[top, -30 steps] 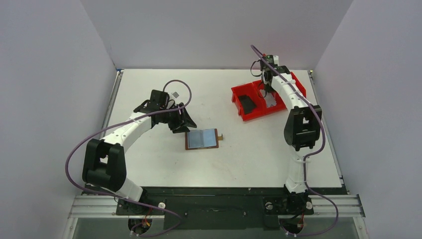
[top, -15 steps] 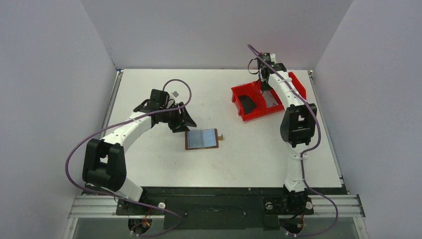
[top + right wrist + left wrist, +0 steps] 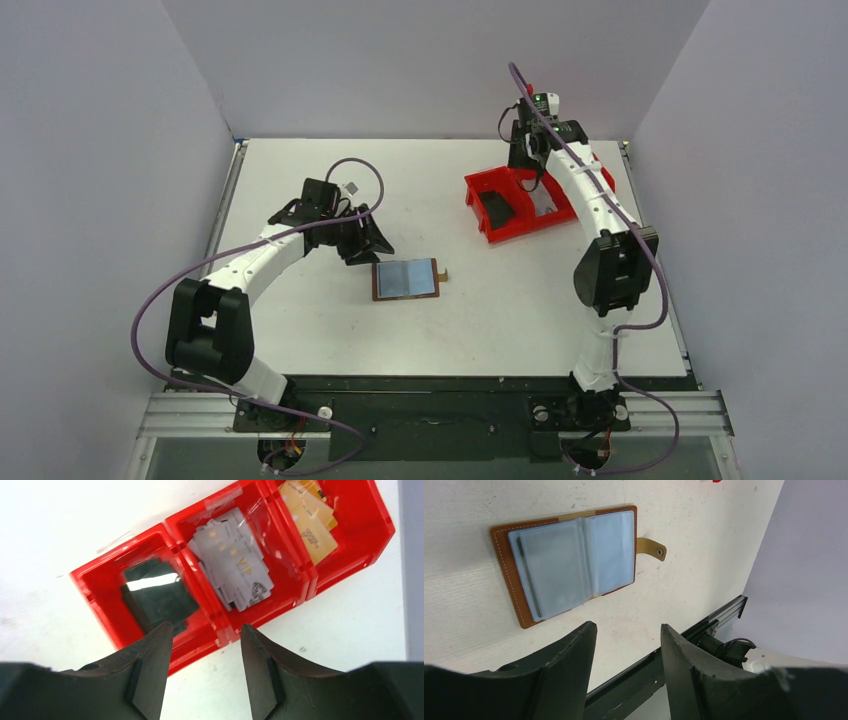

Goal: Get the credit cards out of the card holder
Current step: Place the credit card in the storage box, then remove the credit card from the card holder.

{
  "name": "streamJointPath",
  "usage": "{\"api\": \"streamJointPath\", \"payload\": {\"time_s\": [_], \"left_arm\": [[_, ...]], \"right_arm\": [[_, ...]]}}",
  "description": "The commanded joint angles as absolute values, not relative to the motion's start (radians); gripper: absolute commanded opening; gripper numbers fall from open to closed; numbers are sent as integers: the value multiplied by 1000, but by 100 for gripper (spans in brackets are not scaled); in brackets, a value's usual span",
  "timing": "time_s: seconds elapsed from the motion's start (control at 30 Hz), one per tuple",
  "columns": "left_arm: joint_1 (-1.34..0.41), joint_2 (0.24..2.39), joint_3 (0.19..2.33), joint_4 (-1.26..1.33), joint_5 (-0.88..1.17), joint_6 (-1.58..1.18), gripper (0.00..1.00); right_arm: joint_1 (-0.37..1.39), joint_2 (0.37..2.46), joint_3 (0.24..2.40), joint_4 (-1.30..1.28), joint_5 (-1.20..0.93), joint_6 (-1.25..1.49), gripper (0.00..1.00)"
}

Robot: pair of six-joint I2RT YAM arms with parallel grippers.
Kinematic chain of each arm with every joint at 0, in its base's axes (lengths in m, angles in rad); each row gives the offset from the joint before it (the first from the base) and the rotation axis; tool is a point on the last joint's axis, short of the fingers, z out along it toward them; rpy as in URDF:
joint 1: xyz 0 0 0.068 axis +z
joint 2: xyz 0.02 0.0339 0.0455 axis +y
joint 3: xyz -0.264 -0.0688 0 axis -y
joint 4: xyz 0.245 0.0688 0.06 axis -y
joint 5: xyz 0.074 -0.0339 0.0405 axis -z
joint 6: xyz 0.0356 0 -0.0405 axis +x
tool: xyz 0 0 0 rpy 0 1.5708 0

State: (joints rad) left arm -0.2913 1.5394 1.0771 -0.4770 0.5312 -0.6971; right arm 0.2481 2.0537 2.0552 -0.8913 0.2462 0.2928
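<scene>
The card holder (image 3: pixel 405 279) lies open and flat on the white table, brown leather with pale grey-blue pockets and its tab (image 3: pixel 651 548) pointing right. In the left wrist view the card holder (image 3: pixel 569 565) shows a dark card edge (image 3: pixel 527 577) inside its left pocket. My left gripper (image 3: pixel 368 240) hovers just up-left of the holder. The left gripper (image 3: pixel 628 627) is open and holds nothing. My right gripper (image 3: pixel 525 160) hangs above the red bin (image 3: pixel 472 195). The right gripper (image 3: pixel 206 627) is open with nothing between its fingers. Credit cards lie in the bin: black (image 3: pixel 155 597), silver (image 3: pixel 235 570), gold (image 3: pixel 307 522).
The red three-compartment bin (image 3: pixel 97 605) stands at the back right of the table. Grey walls close off the left, back and right sides. A black rail (image 3: pixel 450 385) runs along the near edge by the arm bases.
My right gripper has opened from shut and risen up and back above the bin. The left arm and the card holder have not moved.
</scene>
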Motion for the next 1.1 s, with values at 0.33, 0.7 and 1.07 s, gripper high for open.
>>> {"api": "streamJointPath", "payload": {"time_s": [0.33,0.7,1.07], "left_arm": [[-229,1462,1049,-525,359,-653,48],[-187,1429,993,-512,307,-645,48],[-168,1368,920,-514,286,-651,48]], "right_arm": [[531,1705,1620,-689,153,538,49],[807,1759,1491,-592,175,629,49],[927,1966,1574,-559,148,647,48]]}}
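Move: The card holder lies open on the table, about 28 cm to the right hand's left and 15 cm back towards the robot, some 18 cm lower. The storage box, which this hand is leaving, has its middle about 13 cm ahead and 7 cm to the right, 16 cm below; the black cards in its left bin are roughly 9 cm ahead and 5 cm left, 17 cm below. From the left hand the card holder is about 7 cm ahead and 5 cm to the right, 12 cm down. The right hand, empty and with its fingers staying about half open, leaves the storage box in a wide sweep of some 26 cm left and 21 cm back to the card holder, first rising 3 to 4 cm, then sinking to 10 cm below its start while the wrist turns about 25 degrees counter-clockwise and the fingers tip more steeply down. At the same time the left hand, also half open and touching nothing, draws some 7 cm to the left away from the card holder and sinks 3 to 4 cm, its fingers turning to point more steeply down. ##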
